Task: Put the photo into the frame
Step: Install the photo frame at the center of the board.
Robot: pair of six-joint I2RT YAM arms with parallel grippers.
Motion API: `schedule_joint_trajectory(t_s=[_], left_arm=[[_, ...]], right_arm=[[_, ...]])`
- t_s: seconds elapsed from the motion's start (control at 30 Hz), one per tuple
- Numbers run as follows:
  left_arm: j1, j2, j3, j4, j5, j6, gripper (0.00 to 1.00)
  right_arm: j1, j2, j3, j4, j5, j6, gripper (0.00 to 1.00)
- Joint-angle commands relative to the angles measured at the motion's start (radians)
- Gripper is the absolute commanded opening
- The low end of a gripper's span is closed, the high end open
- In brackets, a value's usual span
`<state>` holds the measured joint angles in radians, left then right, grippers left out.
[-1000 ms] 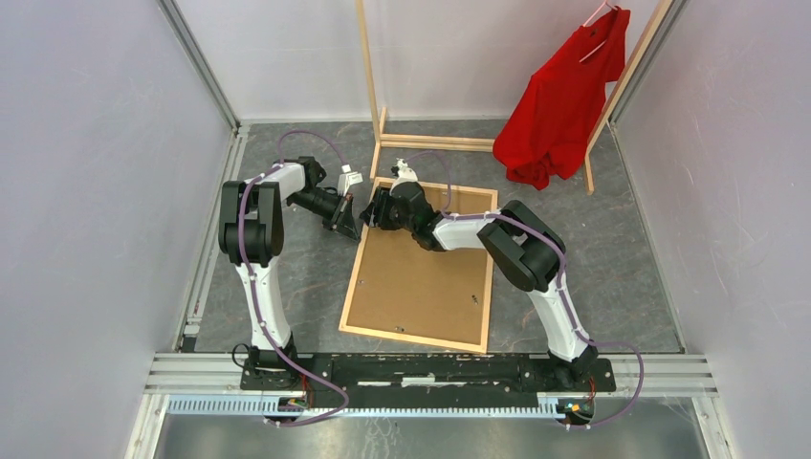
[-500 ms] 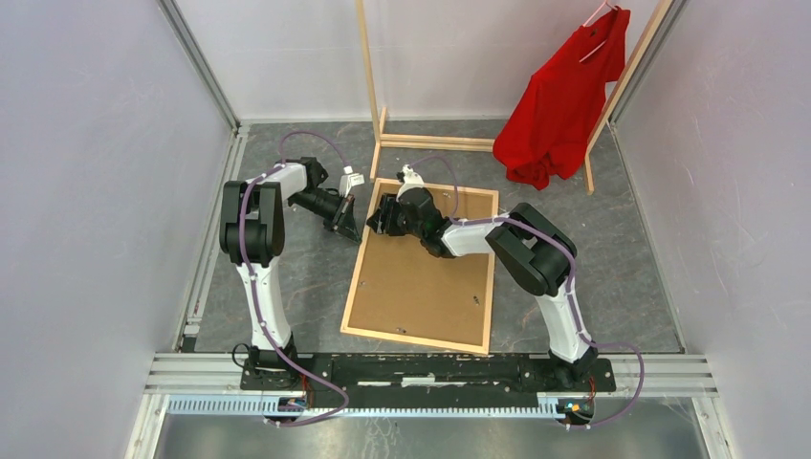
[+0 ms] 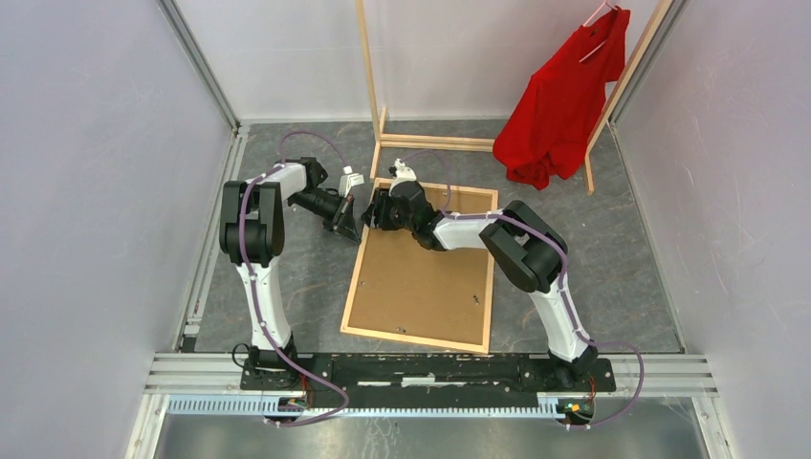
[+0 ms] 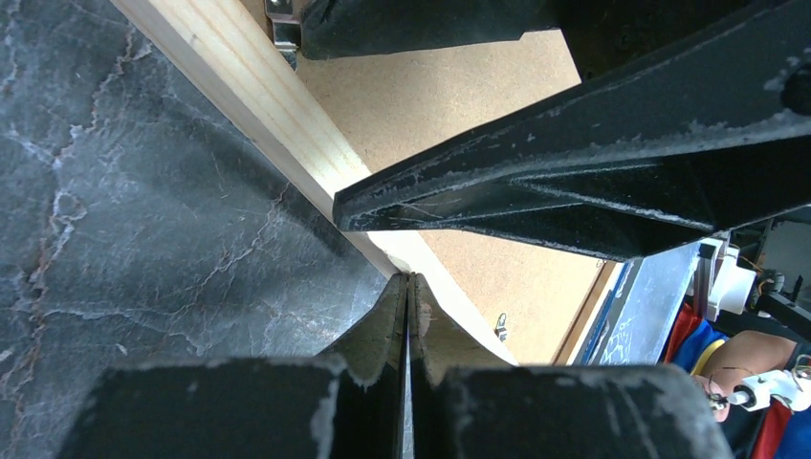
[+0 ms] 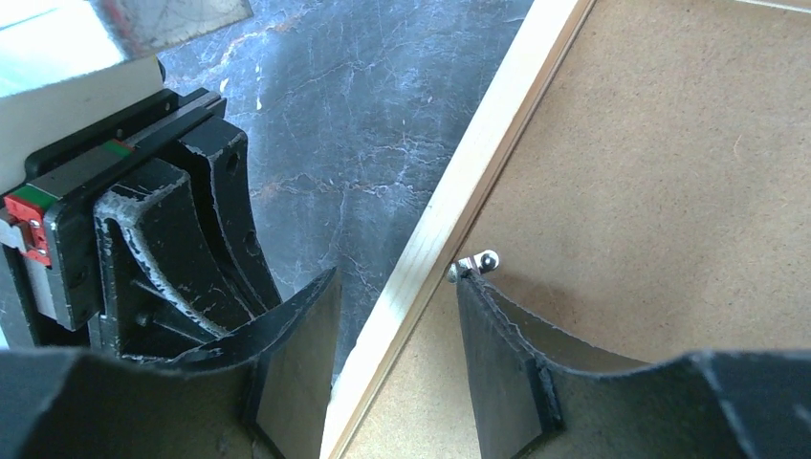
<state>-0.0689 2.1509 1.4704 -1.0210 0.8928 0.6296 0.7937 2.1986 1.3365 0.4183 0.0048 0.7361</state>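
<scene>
The frame [image 3: 355, 277] of light wood lies flat on the dark marbled tabletop with its back up, and a brown backing board [image 3: 421, 277] fills it. The photo is hidden. My right gripper [image 3: 375, 208] is open at the frame's top-left corner. In the right wrist view it [image 5: 397, 277] straddles the left rail [image 5: 478, 182], with one fingertip at a small metal clip [image 5: 475, 262] on the board [image 5: 650, 191]. My left gripper [image 3: 346, 222] is shut on nothing. Its tips [image 4: 408, 277] touch the rail's outer edge [image 4: 258, 105].
A tall wooden clothes rack [image 3: 435, 143] with a red shirt [image 3: 564, 96] stands just behind the frame. White walls close in on both sides, and an aluminium rail [image 3: 206, 249] runs along the left. More metal clips [image 3: 475, 299] sit on the board.
My right gripper drifted slightly down and to the right over the board, then came back to the top-left corner. The left gripper has edged a little closer to the rail.
</scene>
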Motion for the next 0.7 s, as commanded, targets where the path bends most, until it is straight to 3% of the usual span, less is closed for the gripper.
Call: schedule_joint_trajectory(t_s=[0.0, 0.23, 0.37, 0.5, 0.6, 0.67], left_arm=[[-0.016, 0.003, -0.018, -0.021, -0.011, 0.076, 0.06], [-0.024, 0.006, -0.037, -0.02, 0.006, 0.087, 0.06], [-0.022, -0.006, -0.029, -0.049, 0.0, 0.105, 0.06], [-0.017, -0.052, -0.037, -0.08, -0.042, 0.13, 0.06], [-0.02, -0.101, -0.093, -0.048, -0.115, 0.131, 0.07], [-0.032, -0.132, -0.149, -0.007, -0.165, 0.126, 0.07]], right_arm=[[0.006, 0.054, 0.04, -0.061, 0.056, -0.02, 0.55], [0.019, 0.089, 0.073, -0.05, 0.037, 0.021, 0.54], [-0.003, 0.006, 0.032, -0.034, -0.029, 0.043, 0.58], [-0.068, -0.208, -0.093, -0.099, 0.008, -0.016, 0.73], [-0.135, -0.403, -0.23, -0.198, 0.127, -0.092, 0.98], [-0.191, -0.529, -0.345, -0.239, 0.207, -0.124, 0.98]])
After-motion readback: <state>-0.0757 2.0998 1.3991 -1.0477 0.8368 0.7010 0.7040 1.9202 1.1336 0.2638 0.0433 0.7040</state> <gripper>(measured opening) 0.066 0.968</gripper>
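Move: My right hand straddles the frame's left rail, with the upper clip at its inner fingertip, about 2 cm to the right of the hand point and 1 cm ahead. The far-rail clip is some 15 cm right and 5 cm ahead; the lower left clip is about 14 cm back and 2 cm left. From my left hand, whose closed tips sit against the rail's outer side, the lower left clip is about 8 cm back and 1 cm right. I keep my right fingertip at the upper clip for a moment, then open the fingers to nearly full width, come free and sweep quickly right over the board towards the far-rail clip, about 8 cm and rising some 3 cm. My left hand stays braced at the rail at first, then slips back about 2 cm alongside it towards the lower left clip, fingers still shut. ##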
